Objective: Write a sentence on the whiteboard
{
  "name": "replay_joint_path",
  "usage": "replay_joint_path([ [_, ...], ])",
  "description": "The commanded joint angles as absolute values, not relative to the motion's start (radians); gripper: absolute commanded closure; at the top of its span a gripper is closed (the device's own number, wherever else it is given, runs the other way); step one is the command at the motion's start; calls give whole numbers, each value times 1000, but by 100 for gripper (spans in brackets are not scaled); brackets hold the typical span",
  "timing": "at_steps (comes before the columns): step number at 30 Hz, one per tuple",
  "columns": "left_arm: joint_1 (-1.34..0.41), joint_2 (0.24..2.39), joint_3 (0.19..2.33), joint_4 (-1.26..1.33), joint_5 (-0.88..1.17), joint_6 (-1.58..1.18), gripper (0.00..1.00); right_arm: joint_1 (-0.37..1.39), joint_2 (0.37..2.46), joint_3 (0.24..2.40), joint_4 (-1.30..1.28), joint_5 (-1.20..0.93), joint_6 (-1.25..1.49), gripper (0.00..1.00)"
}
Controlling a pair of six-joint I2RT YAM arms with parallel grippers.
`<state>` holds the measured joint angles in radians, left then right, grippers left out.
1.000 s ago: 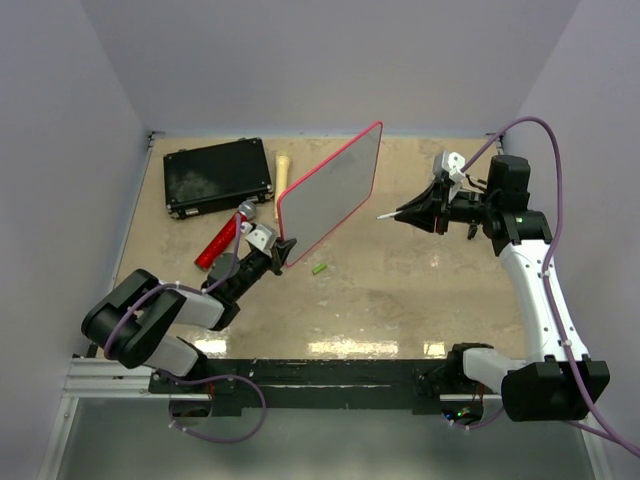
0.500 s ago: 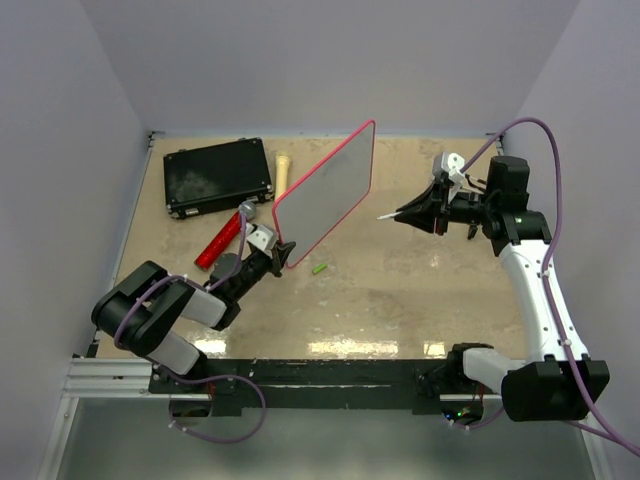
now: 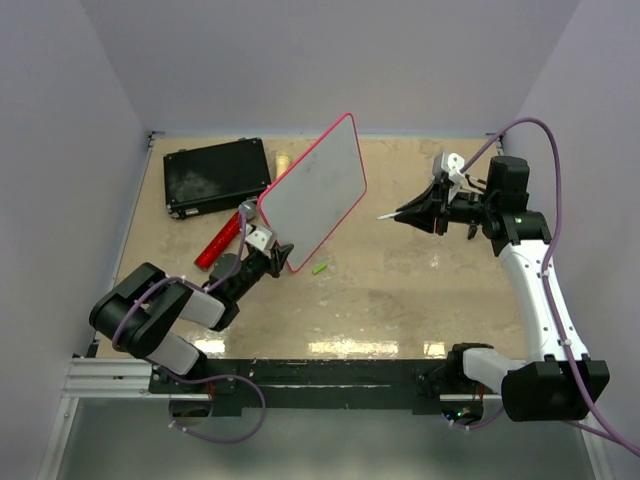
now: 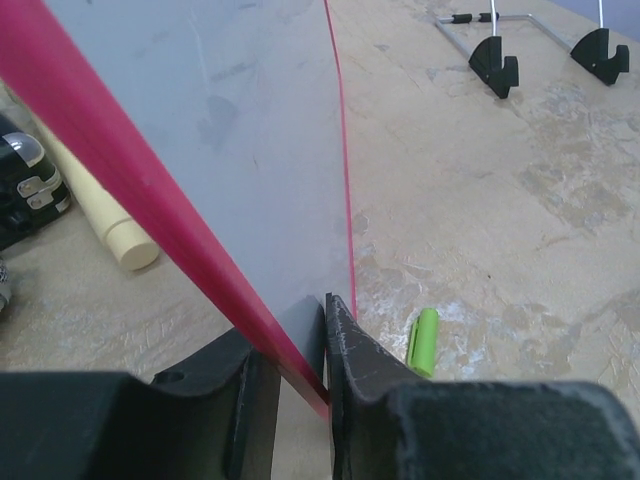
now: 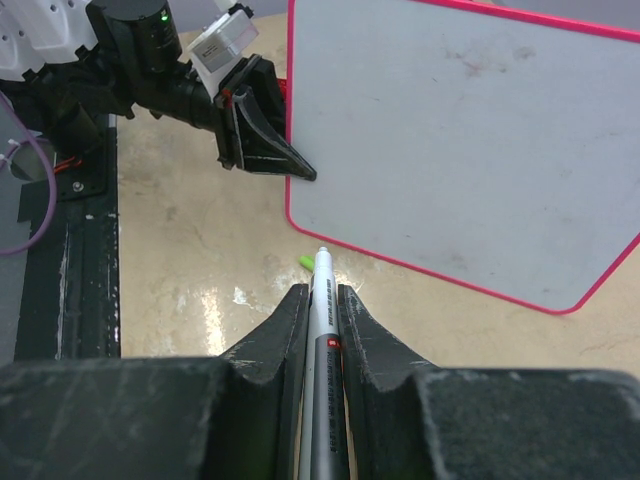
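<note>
The whiteboard (image 3: 312, 190), white with a red-pink rim, stands tilted above the table. Its lower corner sits between the jaws of my left gripper (image 3: 280, 252). In the left wrist view the rim (image 4: 120, 160) runs down between the fingers of that gripper (image 4: 300, 345). The board face (image 5: 470, 140) shows only faint smudges; the sentence is not in view. My right gripper (image 3: 415, 212) hangs to the right of the board, apart from it. It is shut on a silver pen (image 5: 323, 340) whose white tip points at the board.
A small green cap (image 3: 319, 268) lies on the table just below the board's held corner. A black case (image 3: 218, 176) sits at the back left, with a red microphone (image 3: 220, 240) in front of it. A cream cylinder (image 4: 100, 215) lies behind the board.
The whiteboard has swung to the left about its held corner, its top edge now further left and higher. The left arm shifted slightly. The right arm and pen have not moved.
</note>
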<state>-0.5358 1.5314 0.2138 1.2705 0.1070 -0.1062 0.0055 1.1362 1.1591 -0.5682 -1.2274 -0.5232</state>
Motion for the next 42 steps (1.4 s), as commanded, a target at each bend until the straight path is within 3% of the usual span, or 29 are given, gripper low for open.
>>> replay_joint_path([
  [1,-532,1467,221,1436,104,-43,73,2,1126,1155,-551,-1261,-522,100],
  [24,-532,1358,304,1301,113,-8,74,3,1132,1154,-551,-1264,-523,100],
  [42,-509,1431,365,1345,183,-63,75,3,1134,1154,-555,-1269,-526,100],
])
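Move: The whiteboard stands on its lower edge with its left edge between my left fingers; its middle lies about 11 cm ahead of my left hand, 7 cm to the right and 4 cm higher. The green cap is about 7 cm right, 1 cm back, and the red flashlight some 15 cm left and 6 cm ahead, both roughly 6 to 7 cm below. From my right hand the board's middle is about 14 cm forward, 15 cm left and 15 cm down. With my fingers kept slightly apart around the whiteboard's left edge, I slide my left hand up along that edge, away from the lower corner and the table, by about 7 cm, tipping the fingers upward some 10 degrees as I climb. The board stays between the pads all the way. ##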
